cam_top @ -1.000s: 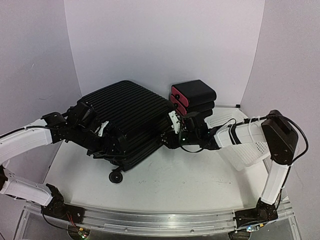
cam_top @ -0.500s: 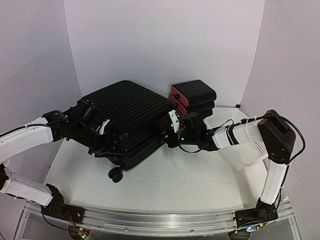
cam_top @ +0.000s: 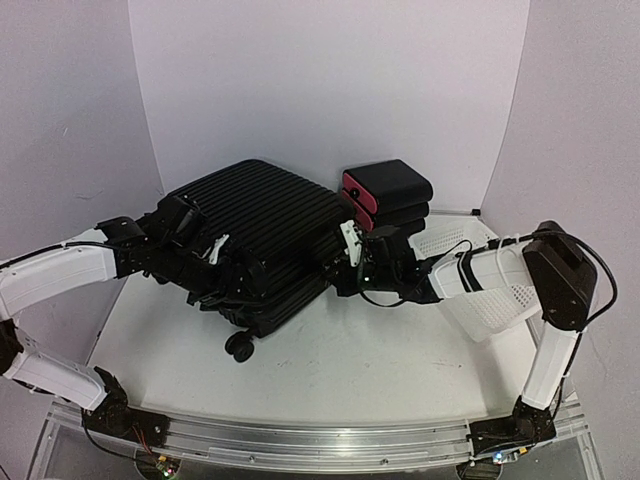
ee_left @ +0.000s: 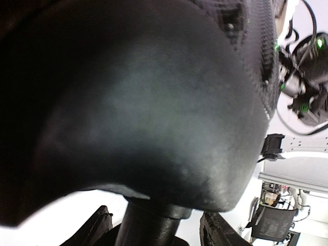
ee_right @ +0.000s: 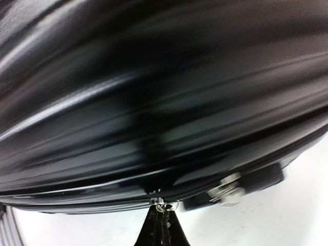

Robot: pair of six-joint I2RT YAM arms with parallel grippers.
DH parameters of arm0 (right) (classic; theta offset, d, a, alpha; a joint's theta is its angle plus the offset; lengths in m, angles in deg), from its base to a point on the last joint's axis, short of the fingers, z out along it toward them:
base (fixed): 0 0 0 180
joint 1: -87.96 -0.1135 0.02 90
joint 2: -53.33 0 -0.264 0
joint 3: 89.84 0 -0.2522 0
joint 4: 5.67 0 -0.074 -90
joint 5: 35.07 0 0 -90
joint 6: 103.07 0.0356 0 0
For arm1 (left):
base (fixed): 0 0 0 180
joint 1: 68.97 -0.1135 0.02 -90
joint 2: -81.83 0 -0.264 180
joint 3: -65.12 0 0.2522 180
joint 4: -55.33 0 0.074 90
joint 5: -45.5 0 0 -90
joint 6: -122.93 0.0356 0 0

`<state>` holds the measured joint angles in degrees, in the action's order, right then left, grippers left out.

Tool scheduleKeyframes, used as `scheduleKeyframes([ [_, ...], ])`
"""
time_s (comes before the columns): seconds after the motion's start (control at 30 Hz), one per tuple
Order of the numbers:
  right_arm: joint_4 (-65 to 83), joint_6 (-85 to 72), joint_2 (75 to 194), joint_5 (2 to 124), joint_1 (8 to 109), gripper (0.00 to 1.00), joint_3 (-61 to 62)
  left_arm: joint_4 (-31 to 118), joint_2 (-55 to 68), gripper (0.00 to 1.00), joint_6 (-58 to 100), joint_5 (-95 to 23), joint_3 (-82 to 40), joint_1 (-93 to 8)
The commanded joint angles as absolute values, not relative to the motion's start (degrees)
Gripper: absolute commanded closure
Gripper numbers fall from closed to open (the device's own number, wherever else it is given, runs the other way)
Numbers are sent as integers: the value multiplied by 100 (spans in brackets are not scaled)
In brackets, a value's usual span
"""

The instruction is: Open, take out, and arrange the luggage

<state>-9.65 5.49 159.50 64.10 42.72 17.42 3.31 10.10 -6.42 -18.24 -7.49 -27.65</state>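
The luggage [cam_top: 262, 215], a big black ribbed suitcase, lies flat on the white table, one small wheel [cam_top: 240, 346] sticking out at its near corner. My left gripper [cam_top: 212, 268] is at its near-left edge. In the left wrist view the rounded corner [ee_left: 154, 102] fills the frame. A black wheel post [ee_left: 151, 225] sits between my spread fingers [ee_left: 218, 231], which hold it. My right gripper [cam_top: 340, 277] is at the suitcase's right side. It is shut [ee_right: 163, 228] on the small metal zipper pull [ee_right: 165, 206] at the seam.
Two stacked black boxes with pink fronts [cam_top: 385, 190] stand right behind the suitcase's far-right corner. A white mesh basket [cam_top: 485, 290] lies under my right forearm. White walls close in at the left, the back and the right.
My right gripper has shut on the zipper pull. My left arm has moved right, and the suitcase has turned with it. Its near wheel has shifted slightly right.
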Motion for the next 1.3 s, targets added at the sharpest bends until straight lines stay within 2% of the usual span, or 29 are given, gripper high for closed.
scheduleKeyframes([
  [0.0, -772, 951, 15397, 6700, 3701, 100, 1856, 1949, 948, 72, -1161, -1148, -1526, -2761],
  [0.2, -1393, 1795, 15750, 6449, 2838, 100, 1704, 2294, 706, 74, -1341, -1139, -1666, -2709],
  [0.4, -3367, 2733, 16355, 5428, 2226, 100, 1841, 2645, 585, 74, -1623, -1084, -1695, -2587],
  [0.5, -4236, 2221, 16619, 4574, 1717, 100, 1801, 2836, 572, 74, -1789, -1053, -1680, -2519],
  [0.67, -4818, 1259, 17518, 2807, 1323, 100, 1156, 2901, 613, 76, -1945, -1088, -1648, -2451],
  [0.83, -5361, 1190, 18499, 2125, 1280, 100, 222, 2900, 811, 76, -2043, -1290, -1423, -2429],
  [0.97, -5361, 1089, 18566, 1905, 1229, 99, 59, 2905, 960, 76, -2048, -1451, -1218, -2423],
  [1.07, -5355, 904, 18015, 1973, 1227, 77, 871, 2864, 1101, 76, -1960, -1682, -972, -2431],
  [1.2, -4948, 507, 16675, 2311, 1236, 37, 2680, 2543, 1227, 76, -1746, -2016, -764, -2432],
  [1.27, -4087, 405, 15796, 2451, 1237, 28, 3414, 2452, 1311, 76, -1673, -2147, -621, -2432],
])
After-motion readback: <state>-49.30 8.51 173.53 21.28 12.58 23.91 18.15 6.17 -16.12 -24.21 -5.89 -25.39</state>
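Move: The right hand already has the zip pull pinched on the suitcase's seam; the near wheel corner it is drawn towards is roughly 11 cm back and 14 cm to its left, about level with it. From this hand, the silver lock is about 3 cm ahead and 2 cm right, the lower wheel some 10 cm back, 17 cm left and 5 cm below, and the stacked black-and-pink cases about 16 cm ahead and 12 cm right. The left hand is already at the upper wheel mount, which lies about at its fingertips. Back and to the left, the right hand runs about 15 cm along the suitcase's seam with its fingers still shut, drawing the zip pull towards the near wheel corner, then curves on left and slightly forward while turning clockwise. Its fingers then open, and it backs off some 7 cm to the right and back. The left hand stays on the upper wheel mount, shifting about 5 cm right and forward, and its fingers spread wider. ##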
